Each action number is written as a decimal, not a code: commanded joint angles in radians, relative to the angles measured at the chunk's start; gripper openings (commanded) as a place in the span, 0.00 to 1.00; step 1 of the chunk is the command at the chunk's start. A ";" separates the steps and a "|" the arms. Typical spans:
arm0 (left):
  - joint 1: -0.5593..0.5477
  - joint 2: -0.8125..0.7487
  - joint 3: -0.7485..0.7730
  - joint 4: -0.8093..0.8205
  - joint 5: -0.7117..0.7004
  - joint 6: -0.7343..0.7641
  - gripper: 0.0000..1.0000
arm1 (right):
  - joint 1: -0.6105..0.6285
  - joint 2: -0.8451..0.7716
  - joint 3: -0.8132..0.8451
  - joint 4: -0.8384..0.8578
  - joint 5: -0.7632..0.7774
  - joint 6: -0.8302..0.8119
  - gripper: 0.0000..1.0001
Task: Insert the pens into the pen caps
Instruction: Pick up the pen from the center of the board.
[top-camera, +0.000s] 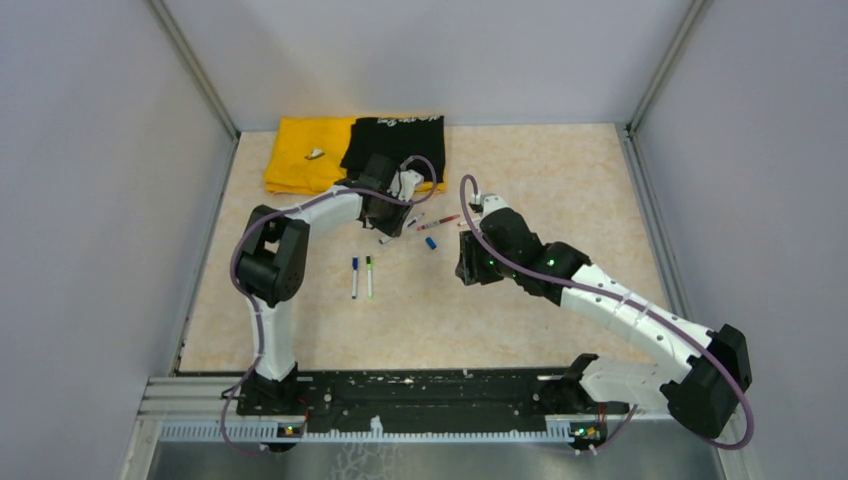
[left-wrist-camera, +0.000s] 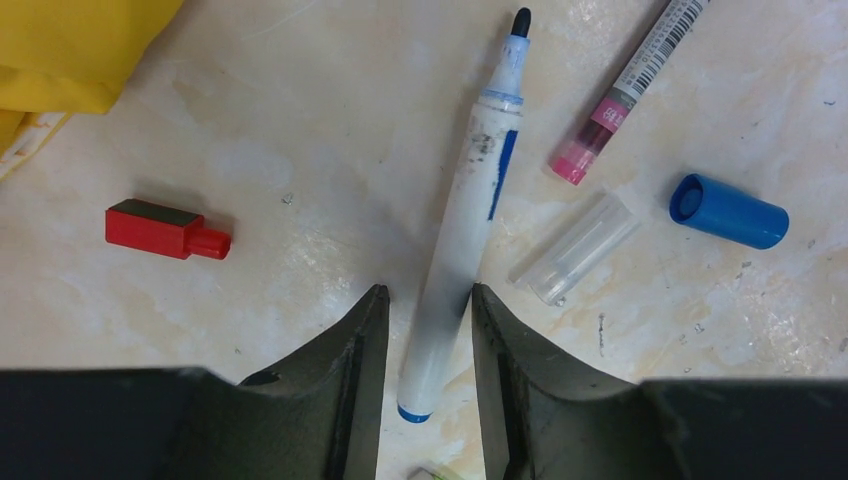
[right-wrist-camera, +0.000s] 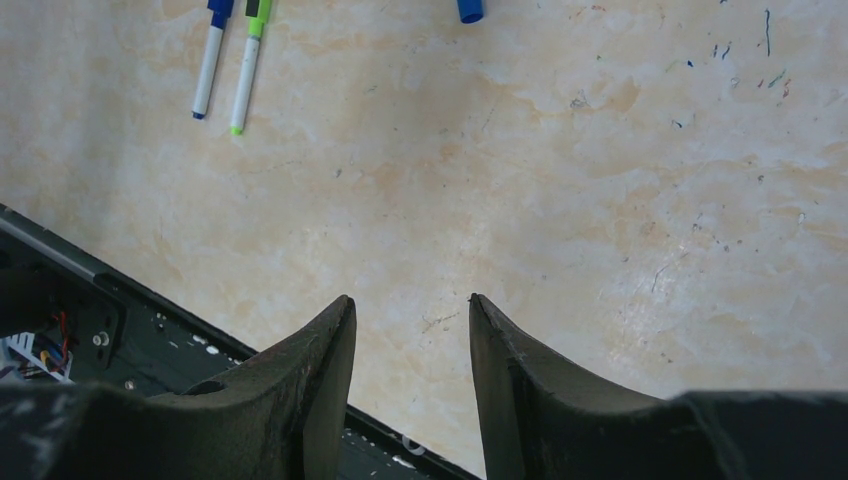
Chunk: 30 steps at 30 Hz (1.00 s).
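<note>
In the left wrist view a white pen (left-wrist-camera: 460, 240) with a blue end and a bare dark tip lies on the table between the jaws of my left gripper (left-wrist-camera: 428, 300). The jaws straddle its lower barrel, with a small gap on the left side. Around it lie a blue pen cap (left-wrist-camera: 728, 211), a clear cap (left-wrist-camera: 580, 248), a red cap (left-wrist-camera: 165, 228) and a pink-tipped pen (left-wrist-camera: 625, 95). From above, my left gripper (top-camera: 392, 225) is beside the blue cap (top-camera: 431, 242). My right gripper (top-camera: 468, 262) (right-wrist-camera: 410, 305) stands open and empty over bare table.
Two capped pens, one blue (top-camera: 354, 277) and one green (top-camera: 368, 276), lie side by side left of centre. A yellow cloth (top-camera: 300, 155) and a black cloth (top-camera: 392, 142) lie at the back. The black mounting rail (top-camera: 420, 395) runs along the near edge.
</note>
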 joint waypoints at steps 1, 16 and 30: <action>-0.012 0.043 0.021 -0.029 -0.053 0.021 0.38 | -0.003 -0.036 -0.011 0.030 0.001 0.006 0.45; -0.011 -0.109 0.003 0.011 -0.036 -0.058 0.12 | -0.003 -0.115 -0.070 0.193 0.055 0.101 0.45; -0.129 -0.490 -0.178 0.142 0.189 -0.248 0.16 | -0.025 -0.120 -0.231 0.686 0.236 0.559 0.49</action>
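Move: The uncapped white marker lies between the left hand's open fingers, which straddle it near its rear end; its middle is about 3 cm ahead, 2 cm to the right and 1 cm below. At table height, the clear cap sits about 1 cm back and 4 cm right of the hand, the blue cap 2 cm back and 9 cm right, and the red cap some 7 cm ahead and 4 cm left. From the right hand, the marker is roughly 21 cm ahead, 11 cm left and 15 cm below. The left hand stays almost in place while its fingers close from about half open and pinch the white marker near its rear end, then it lifts the marker steeply by some 16 cm, drifting about 4 cm left and nearly as much back, as the wrist tilts 20-odd degrees to swing the fingertips forward and right and raise the marker's nib. As the lift gets going, the right hand, empty and open, heads about 4 cm forward and as much up towards the marker, rolling its left side up and turning clockwise. ##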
